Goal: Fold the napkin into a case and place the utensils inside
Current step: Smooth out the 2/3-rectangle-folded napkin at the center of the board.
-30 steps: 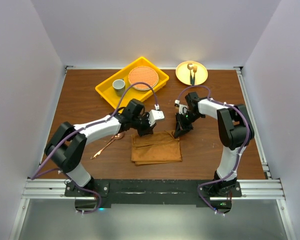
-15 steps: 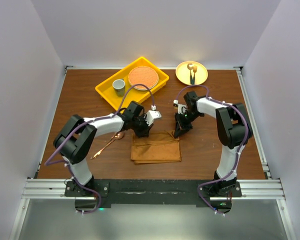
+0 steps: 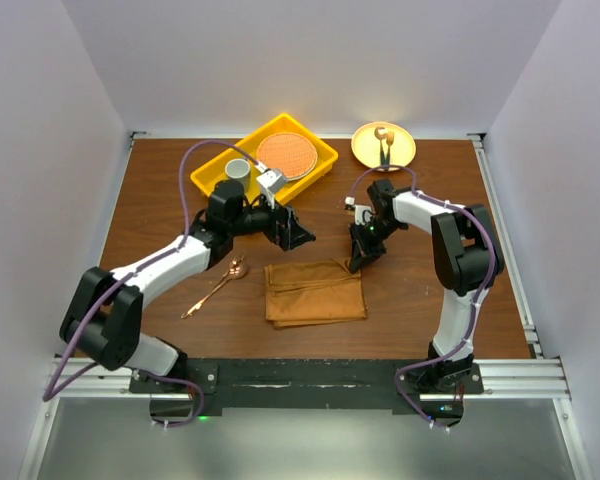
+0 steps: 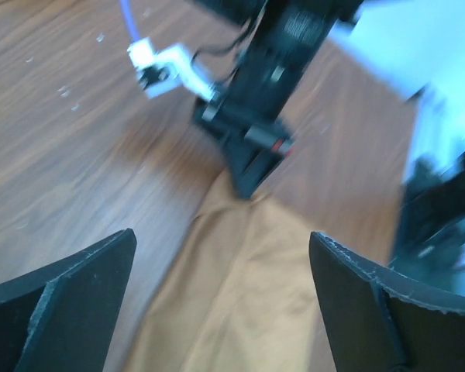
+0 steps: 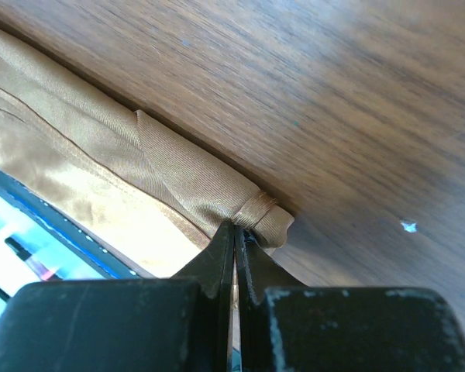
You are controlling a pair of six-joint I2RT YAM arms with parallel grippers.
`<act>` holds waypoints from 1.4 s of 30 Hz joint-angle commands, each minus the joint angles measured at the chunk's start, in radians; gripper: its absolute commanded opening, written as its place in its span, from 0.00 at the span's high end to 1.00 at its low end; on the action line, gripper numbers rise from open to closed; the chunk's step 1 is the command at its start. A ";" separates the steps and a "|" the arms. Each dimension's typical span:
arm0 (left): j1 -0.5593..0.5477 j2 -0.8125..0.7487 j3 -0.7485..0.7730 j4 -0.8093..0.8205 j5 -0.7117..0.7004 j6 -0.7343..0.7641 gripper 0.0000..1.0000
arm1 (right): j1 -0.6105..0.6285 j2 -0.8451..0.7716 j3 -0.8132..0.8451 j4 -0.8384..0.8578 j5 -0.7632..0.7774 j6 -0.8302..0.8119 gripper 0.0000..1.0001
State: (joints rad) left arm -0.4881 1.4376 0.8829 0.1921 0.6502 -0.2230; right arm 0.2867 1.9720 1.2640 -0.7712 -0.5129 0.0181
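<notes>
The rust-brown napkin point(image 3: 315, 292) lies folded into an oblong on the table in front of the arms. My right gripper point(image 3: 358, 262) is at its far right corner, shut on the hemmed corner of the napkin point(image 5: 267, 218); its jaws point(image 5: 234, 232) are pressed together there. My left gripper point(image 3: 298, 232) hangs open above the table, just beyond the napkin's far left corner and apart from it. In the left wrist view the napkin point(image 4: 240, 294) shows between the wide-open fingers point(image 4: 62, 302). The copper spoon point(image 3: 217, 287) lies on the table left of the napkin.
A yellow tray point(image 3: 310, 137) at the back holds a grey cup point(image 3: 238, 170) and a round orange mat point(image 3: 285, 154). A yellow plate point(image 3: 365, 150) at the back right carries a dark-handled, gold-tipped utensil point(image 3: 384, 150).
My left gripper has opened, let go of the napkin's far left corner, and drawn back up toward the tray. The right gripper has kept its hold.
</notes>
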 commanded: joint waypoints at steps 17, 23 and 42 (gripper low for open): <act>-0.038 0.360 -0.255 0.598 -0.092 -0.770 0.00 | -0.012 -0.012 -0.012 0.052 0.177 -0.119 1.00; -0.007 0.409 -0.323 0.598 -0.104 -0.759 0.00 | -0.014 -0.013 -0.020 0.050 0.177 -0.125 1.00; -0.044 0.201 -0.182 0.450 0.008 -0.492 0.00 | -0.012 -0.028 -0.041 0.061 0.169 -0.118 1.00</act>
State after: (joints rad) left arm -0.4694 1.7771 0.5678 0.8463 0.7166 -0.9329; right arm 0.2855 1.9450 1.2533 -0.7509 -0.4774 -0.0536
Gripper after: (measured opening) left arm 0.997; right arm 0.007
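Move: The left hand, wide open, hovers near the napkin's far edge; the folded napkin's middle lies about 7 cm back, 3 cm to its right and 18 cm below. All on the table below this hand, the napkin corner under the right fingertips is 13 cm right and 1 cm back, the copper utensils 18 cm left and 6 cm back, the yellow tray 8 cm left and 21 cm ahead. From the right hand, the napkin's middle is about 10 cm left and 6 cm back, just below. The left hand sinks some 13 cm over the napkin's far edge with its fingers kept wide open and pointing across towards the right gripper, easing back 2 to 3 cm, swaying right and back again, and rolling about 40 degrees so that its forward side tips down; it hovers low, then lifts about 2 cm. The right hand keeps its shut fingertips on the far right corner, carrying it barely a centimetre forward and to the right before holding still. ##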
